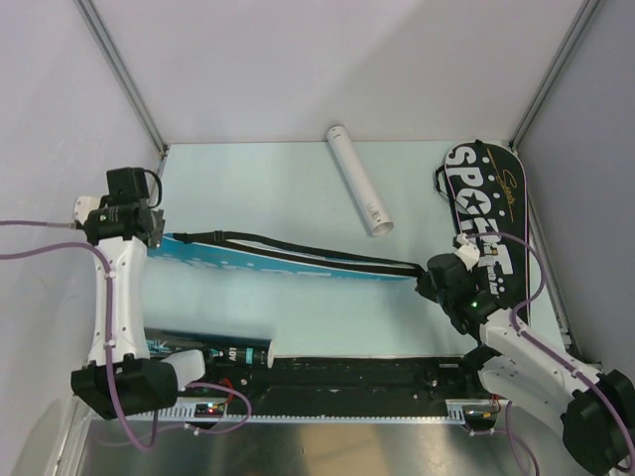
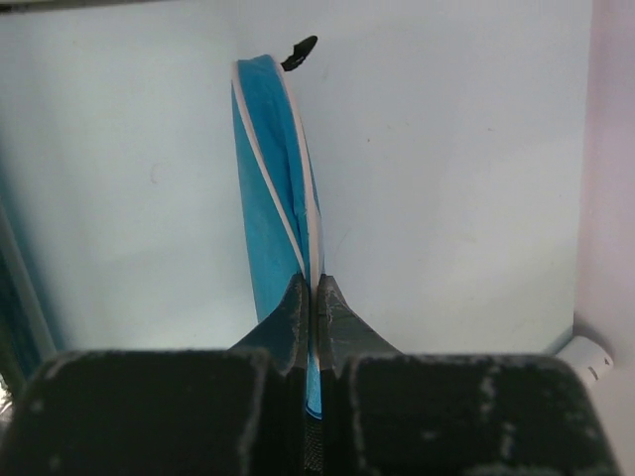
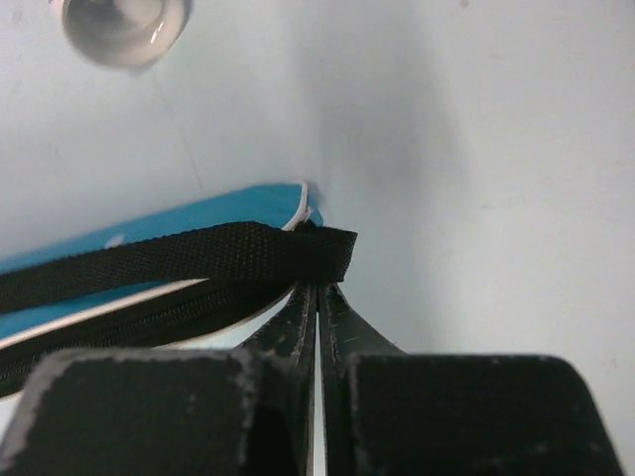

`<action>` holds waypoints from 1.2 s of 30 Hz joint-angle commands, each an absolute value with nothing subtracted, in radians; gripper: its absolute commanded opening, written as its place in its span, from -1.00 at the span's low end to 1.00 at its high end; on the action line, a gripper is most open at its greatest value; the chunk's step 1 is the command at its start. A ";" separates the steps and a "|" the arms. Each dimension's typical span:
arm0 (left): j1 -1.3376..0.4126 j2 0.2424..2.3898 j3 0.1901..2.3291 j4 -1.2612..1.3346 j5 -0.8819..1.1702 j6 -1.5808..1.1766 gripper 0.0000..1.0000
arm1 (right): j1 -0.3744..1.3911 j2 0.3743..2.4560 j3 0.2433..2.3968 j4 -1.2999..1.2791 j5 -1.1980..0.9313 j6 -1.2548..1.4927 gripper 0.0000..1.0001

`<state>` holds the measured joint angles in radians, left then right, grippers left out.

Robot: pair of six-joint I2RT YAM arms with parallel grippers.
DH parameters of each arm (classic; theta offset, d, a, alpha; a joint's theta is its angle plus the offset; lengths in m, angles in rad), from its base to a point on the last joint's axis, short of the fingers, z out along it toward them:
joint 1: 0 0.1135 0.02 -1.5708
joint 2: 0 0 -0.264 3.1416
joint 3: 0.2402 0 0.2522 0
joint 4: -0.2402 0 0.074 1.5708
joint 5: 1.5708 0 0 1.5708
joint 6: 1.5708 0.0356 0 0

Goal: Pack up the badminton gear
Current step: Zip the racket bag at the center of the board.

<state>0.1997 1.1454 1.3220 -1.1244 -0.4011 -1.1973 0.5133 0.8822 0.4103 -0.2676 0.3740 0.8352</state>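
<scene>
A blue racket cover (image 1: 248,260) with a black strap (image 1: 298,250) is stretched on edge above the table between both grippers. My left gripper (image 1: 154,236) is shut on its wide end; the left wrist view shows the blue cover (image 2: 268,178) pinched between the jaws of that left gripper (image 2: 313,283). My right gripper (image 1: 425,270) is shut on the narrow end, where the strap (image 3: 198,253) crosses the tips of the right gripper (image 3: 317,288). A white shuttle tube (image 1: 359,181) lies at the back. A black "SPORT" cover (image 1: 484,208) lies at the right.
A dark tube (image 1: 233,352) with a white end lies near the left arm's base. A black rail (image 1: 397,372) runs along the near edge. Walls and metal posts close off the left, back and right. The white tube's open mouth (image 3: 124,25) is just beyond the right gripper.
</scene>
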 commanded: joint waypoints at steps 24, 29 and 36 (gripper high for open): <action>0.256 1.640 1.441 -0.378 0.252 -0.678 0.86 | 0.813 0.779 0.449 -0.379 0.304 0.756 -0.05; 0.255 1.599 1.427 -0.419 0.195 -0.633 0.99 | 0.816 0.712 0.497 -0.448 0.276 0.748 0.58; 0.166 1.474 1.434 -0.477 0.126 -0.476 0.99 | 0.799 0.658 0.603 -0.598 0.284 0.727 0.99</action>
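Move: Both grippers hold the racket bag stretched on edge between them. The left has the wide end; the open board for that end lies about 20 cm ahead, 3 cm right and 20 cm down, with the shuttlecock tube some 33 cm back and directly behind. The right has the narrow end; its spot is 6 cm back, 6 cm left and 6 cm down. From the right gripper the white tube is 43 cm ahead and 16 cm left, the black bag 19 cm ahead and 22 cm right. Swing the left gripper about 20 cm forward with the bag's wide end, turning it some 40 degrees clockwise, and open it wide as the reach runs out, dipping a few centimetres to let the edge go. Meanwhile ease the right gripper back and left, turning it counter-clockwise, open it to release the narrow end, then lift it clear. ##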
